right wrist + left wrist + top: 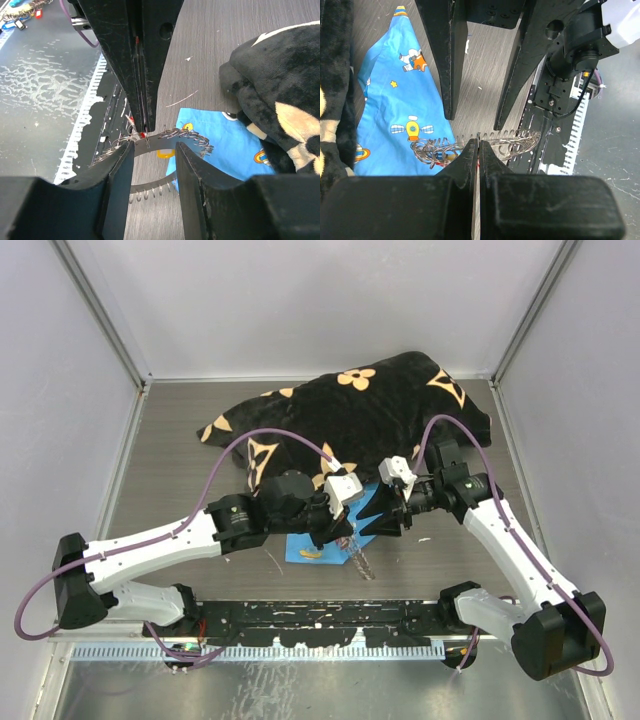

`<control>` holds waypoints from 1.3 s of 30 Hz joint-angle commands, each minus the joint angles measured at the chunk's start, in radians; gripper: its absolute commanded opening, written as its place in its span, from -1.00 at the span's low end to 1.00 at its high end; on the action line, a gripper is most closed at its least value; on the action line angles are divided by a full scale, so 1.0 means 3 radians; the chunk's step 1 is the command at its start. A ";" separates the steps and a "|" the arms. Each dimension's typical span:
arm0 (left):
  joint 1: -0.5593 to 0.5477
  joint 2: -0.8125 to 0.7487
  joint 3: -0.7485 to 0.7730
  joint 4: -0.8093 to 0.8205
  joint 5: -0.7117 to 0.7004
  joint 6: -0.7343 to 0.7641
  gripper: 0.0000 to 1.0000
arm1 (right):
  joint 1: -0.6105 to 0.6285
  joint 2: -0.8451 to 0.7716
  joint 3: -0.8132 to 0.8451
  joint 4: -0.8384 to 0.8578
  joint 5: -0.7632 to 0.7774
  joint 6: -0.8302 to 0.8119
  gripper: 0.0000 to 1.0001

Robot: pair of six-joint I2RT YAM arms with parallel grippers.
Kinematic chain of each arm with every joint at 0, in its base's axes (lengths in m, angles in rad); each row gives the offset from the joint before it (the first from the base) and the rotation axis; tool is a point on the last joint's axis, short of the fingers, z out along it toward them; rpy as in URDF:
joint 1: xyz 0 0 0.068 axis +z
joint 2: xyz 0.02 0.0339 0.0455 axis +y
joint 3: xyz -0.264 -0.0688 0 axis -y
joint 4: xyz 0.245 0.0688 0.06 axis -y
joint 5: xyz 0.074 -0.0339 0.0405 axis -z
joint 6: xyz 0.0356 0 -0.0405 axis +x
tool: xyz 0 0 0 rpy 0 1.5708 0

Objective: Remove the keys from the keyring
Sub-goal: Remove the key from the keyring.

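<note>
The keyring, a thin silvery loop strung with small wire rings, hangs well above the table between both grippers. My left gripper is shut at the loop's top edge. A red bit of key shows between its jaws, and a thin silver stub hangs below the band. My right gripper is open, its fingertips just short of the band of the keyring. A yellow key head hangs under the loop. From above, the two grippers meet tip to tip over the table's middle.
A blue cartoon-print cloth lies flat under and left of the ring. A black cloth with tan flowers is heaped at the back and reaches close behind the right arm. A black rail runs along the near edge.
</note>
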 commanded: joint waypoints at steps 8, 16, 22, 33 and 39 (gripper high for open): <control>0.0017 -0.0052 0.0166 0.0387 0.0120 -0.0079 -1.00 | 0.0058 -0.0025 -0.0096 0.0296 -0.0134 0.0147 -0.23; 0.0017 -0.0040 0.0143 0.0448 0.0101 -0.0094 -1.00 | 0.0088 -0.0019 -0.0144 0.0218 -0.0232 -0.0001 -0.34; 0.0017 -0.0045 0.0133 0.0489 0.0096 -0.0109 -1.00 | 0.0099 -0.0019 -0.0157 0.0204 -0.0274 -0.0030 -0.45; 0.0017 -0.0042 0.0114 0.0536 0.0091 -0.0150 -1.00 | 0.0122 -0.0020 -0.0127 0.0125 -0.0312 -0.0114 -0.98; 0.0018 -0.0183 -0.0087 0.0773 0.0032 -0.0278 -0.97 | 0.0071 -0.0060 -0.0085 0.0031 -0.0372 -0.0154 -0.98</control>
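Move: The small metal piece pinched at the left fingertips, 0 to 1 cm to that hand's right, is what the half-open right fingers go for, about 1 cm back, 1 cm left and 1 cm below. The keyring's wire loop hangs some 6 cm back from the right hand, level sideways and 6 cm lower. The blue cloth lies about 2 cm back, 4 cm left and 21 cm below. Right hand eases about 1 cm back, slightly left and down, and shuts at the still-pinching, slightly rising left fingertips. ##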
